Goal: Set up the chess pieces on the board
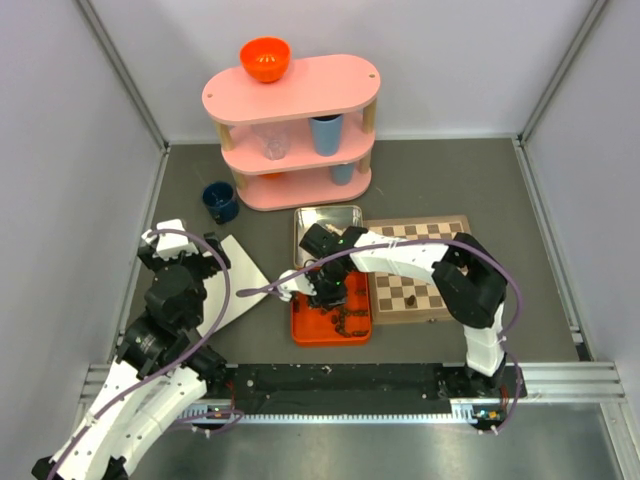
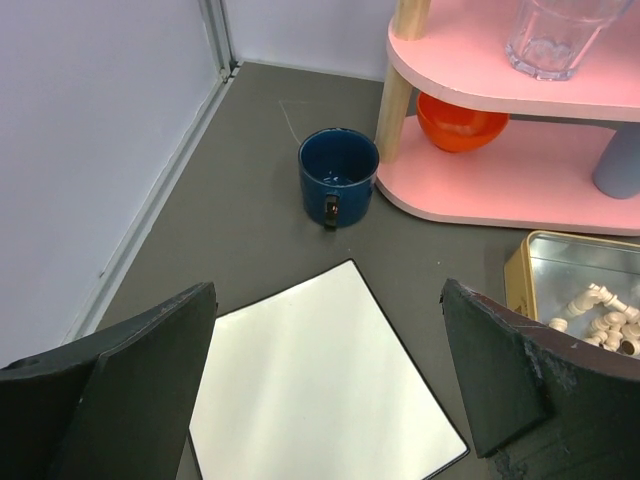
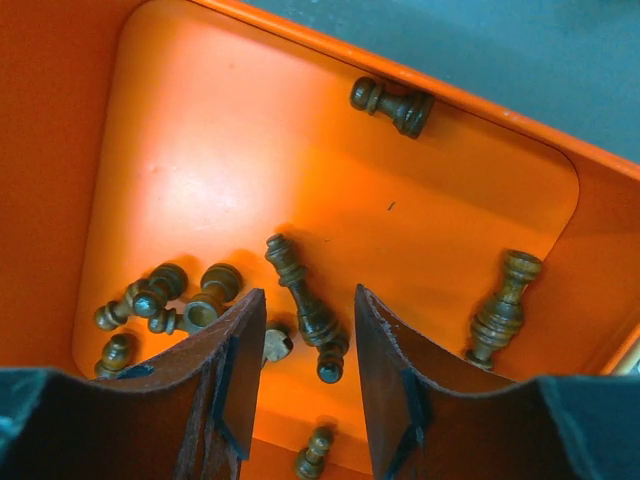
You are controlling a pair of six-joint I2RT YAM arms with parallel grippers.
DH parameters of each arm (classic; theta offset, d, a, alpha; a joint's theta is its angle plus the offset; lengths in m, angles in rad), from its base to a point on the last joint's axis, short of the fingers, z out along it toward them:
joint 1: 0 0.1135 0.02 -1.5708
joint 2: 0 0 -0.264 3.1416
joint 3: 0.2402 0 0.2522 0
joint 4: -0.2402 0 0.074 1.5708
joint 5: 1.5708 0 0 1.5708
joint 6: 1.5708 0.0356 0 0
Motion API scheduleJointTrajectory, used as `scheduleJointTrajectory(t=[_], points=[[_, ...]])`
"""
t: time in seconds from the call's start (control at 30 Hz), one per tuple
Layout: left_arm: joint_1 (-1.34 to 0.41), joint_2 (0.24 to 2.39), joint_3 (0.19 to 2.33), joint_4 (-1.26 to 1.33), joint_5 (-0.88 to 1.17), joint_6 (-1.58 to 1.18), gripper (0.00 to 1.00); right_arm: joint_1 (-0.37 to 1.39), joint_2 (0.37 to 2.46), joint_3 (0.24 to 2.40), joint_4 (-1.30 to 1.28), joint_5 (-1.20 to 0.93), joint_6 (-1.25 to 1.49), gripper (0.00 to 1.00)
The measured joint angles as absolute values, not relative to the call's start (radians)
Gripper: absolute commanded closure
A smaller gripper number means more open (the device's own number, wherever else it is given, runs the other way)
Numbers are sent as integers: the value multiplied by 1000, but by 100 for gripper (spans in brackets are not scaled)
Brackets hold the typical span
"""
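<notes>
My right gripper [image 3: 310, 310] hangs low inside the orange tray [image 3: 230, 130], open at a narrow gap. A tall dark chess piece [image 3: 300, 295] and a dark pawn [image 3: 333, 362] lie between the fingers, and neither finger touches them. More dark pieces lie loose around them: a cluster [image 3: 165, 295] on the left, one [image 3: 392, 104] at the far rim, one [image 3: 503, 305] on the right. The board [image 1: 425, 285] lies right of the tray with one dark piece [image 1: 411, 298] on it. Cream pieces [image 2: 600, 315] lie in the silver tin [image 2: 520, 270]. My left gripper [image 2: 330, 350] is wide open above a white sheet [image 2: 320, 390].
A pink three-tier shelf [image 1: 290, 95] stands at the back with an orange bowl [image 1: 265, 58] on top and cups on its lower tiers. A dark blue mug [image 2: 338, 175] stands on the table left of the shelf. Walls close in the table on three sides.
</notes>
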State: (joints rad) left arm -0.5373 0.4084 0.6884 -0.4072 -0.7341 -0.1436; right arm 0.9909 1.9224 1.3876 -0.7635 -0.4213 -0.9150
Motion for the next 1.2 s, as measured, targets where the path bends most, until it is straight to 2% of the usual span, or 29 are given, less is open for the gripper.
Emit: scheduleJointTrajectory(t=[0.23,0.5,0.73,0.8,1.07,1.2], points=[[-537,408,684,-405,-735,-144,1,991,1941,1391,-751,-382,-918,62],[-532,398,681,-404,-745,-144,1,993,1979,1391,-747,-357,-925,69],[-530,395,680,-404,-749,-144,1,993,1983,1399,-736,-345,-922,90],[-530,395,680,-404,-748,-144,1,993,1984,1405,-738,-348,-914,92],[-525,393,680,-414,-684,-190,1,979,1983,1472,-757,-459,-822,96],[-525,373,683,-450,-590,-272,1,950,1945,1481,-763,-545,-764,97]])
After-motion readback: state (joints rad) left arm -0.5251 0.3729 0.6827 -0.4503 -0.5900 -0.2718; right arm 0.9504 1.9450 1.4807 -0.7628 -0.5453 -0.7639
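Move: The long dark chess piece in the orange tray lies some 2 cm ahead of the right hand, centred left to right and about 3 cm below it. At about that height, a dark piece by the tray's far edge is roughly 8 cm ahead and 3 cm left; the left-wall piece is 1 cm ahead, 8 cm left; the jumbled pieces are 2 cm back, 2 cm right. The long piece lies 3 cm back, 27 cm right and 26 cm below the left hand. Right hand sinks 2 cm, edging forward, pinches the long dark piece, then lifts it some 4.5 cm, drifting left. ##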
